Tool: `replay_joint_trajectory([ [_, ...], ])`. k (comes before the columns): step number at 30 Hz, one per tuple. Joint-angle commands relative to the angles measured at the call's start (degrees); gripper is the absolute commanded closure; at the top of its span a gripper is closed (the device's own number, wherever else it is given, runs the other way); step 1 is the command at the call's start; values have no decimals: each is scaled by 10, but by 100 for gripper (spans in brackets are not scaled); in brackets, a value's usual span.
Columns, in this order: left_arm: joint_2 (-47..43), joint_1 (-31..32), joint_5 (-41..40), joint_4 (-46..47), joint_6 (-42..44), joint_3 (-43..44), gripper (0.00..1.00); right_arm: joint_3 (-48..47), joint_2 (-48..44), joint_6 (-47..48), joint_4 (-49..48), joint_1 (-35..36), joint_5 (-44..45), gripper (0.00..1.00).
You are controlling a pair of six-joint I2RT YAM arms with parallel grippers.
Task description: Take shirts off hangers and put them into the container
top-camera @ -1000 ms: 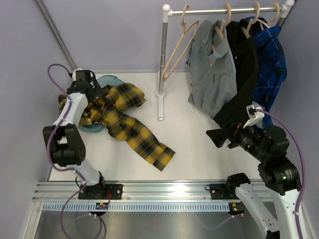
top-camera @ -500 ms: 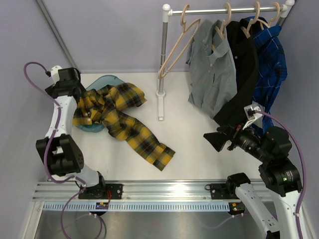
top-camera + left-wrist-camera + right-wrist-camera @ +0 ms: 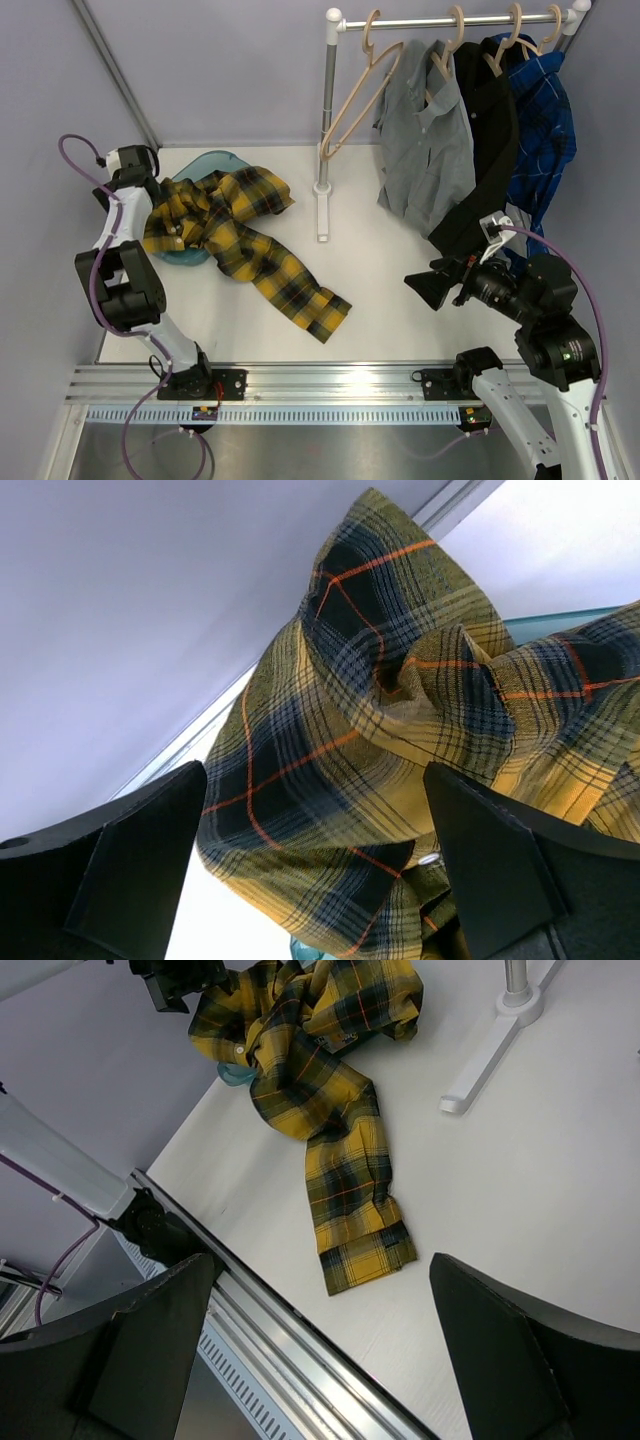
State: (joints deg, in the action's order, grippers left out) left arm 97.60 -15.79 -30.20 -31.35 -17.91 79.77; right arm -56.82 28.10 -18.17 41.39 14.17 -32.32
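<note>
The yellow-and-black plaid shirt (image 3: 235, 225) lies off its hanger, bunched over the teal container (image 3: 218, 162), one sleeve trailing across the table towards the front. My left gripper (image 3: 147, 190) hovers at the container's left edge, open. In the left wrist view its gripper (image 3: 315, 880) frames the plaid shirt (image 3: 380, 730) without pinching it, and the container's rim (image 3: 560, 620) shows behind. My right gripper (image 3: 437, 286) hangs open over the table below the black shirt (image 3: 487, 140). The grey shirt (image 3: 425, 150) and blue plaid shirt (image 3: 545, 110) hang on hangers. One empty hanger (image 3: 355, 95) hangs left of them.
The white-and-metal rail stand (image 3: 327, 120) rises at the back centre, its foot (image 3: 495, 1040) on the table. The right wrist view looks past its gripper (image 3: 320, 1275) at the shirt's sleeve end (image 3: 365, 1250) and the aluminium rail (image 3: 290, 1350) along the near edge.
My left gripper has pulled back left off the plaid shirt to the container's edge. The right gripper has drifted slightly left. The shirt's left edge has settled.
</note>
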Motion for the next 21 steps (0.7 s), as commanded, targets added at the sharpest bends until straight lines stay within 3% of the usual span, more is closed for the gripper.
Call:
replay_joint_trajectory([
  [1, 26, -1, -3, 14, 2, 17, 9, 3, 1, 8, -12, 5, -21, 1],
  [3, 38, -1, 0, 14, -1, 15, 15, 3, -1, 2, -12, 5, -19, 1],
  [6, 46, -2, 0, 14, -6, 14, 35, 3, -5, 2, -7, 5, -18, 0],
  [7, 47, -2, -1, 14, -5, 14, 47, 3, -8, 3, -6, 5, -16, 1],
  [10, 44, -1, 2, 15, -1, 17, 67, 2, -15, 1, 0, 5, -13, 0],
  [11, 41, 0, 4, 13, 1, 18, 87, 3, -16, 1, 2, 5, -13, 0],
  [12, 29, 4, 6, 13, 2, 19, 96, 1, -18, 1, 5, 5, -11, 0],
  [13, 19, 7, 6, 13, 2, 18, 100, 0, -18, 1, 6, 5, -10, 1],
  [21, -46, 115, 15, 7, 1, 42, 100, 9, -16, -5, -5, 4, -4, 1],
])
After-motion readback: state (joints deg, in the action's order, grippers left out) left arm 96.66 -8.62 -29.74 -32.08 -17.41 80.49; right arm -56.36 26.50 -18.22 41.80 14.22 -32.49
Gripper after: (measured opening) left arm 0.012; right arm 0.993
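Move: The loose bunch of plaid shirt overhanging the container's left side lies right beneath the left hand, about 4 cm down between its open fingers. The container's middle is some 16 cm to that hand's right, about 2 cm back and 10 cm lower; the shirt's far end lies on the table roughly 45 cm right and 25 cm back. From the right hand, the bunch is about 63 cm left, 25 cm ahead and 20 cm down. The left hand's fingers shut on the overhanging plaid cloth and pinch a fold of it, having first sunk nearly 4 cm straight down with the pads spread around it. Fully closed, the hand then draws the fold about 5 cm right, lifting it by nearly as much and edging slightly forward, in towards the container's middle. ##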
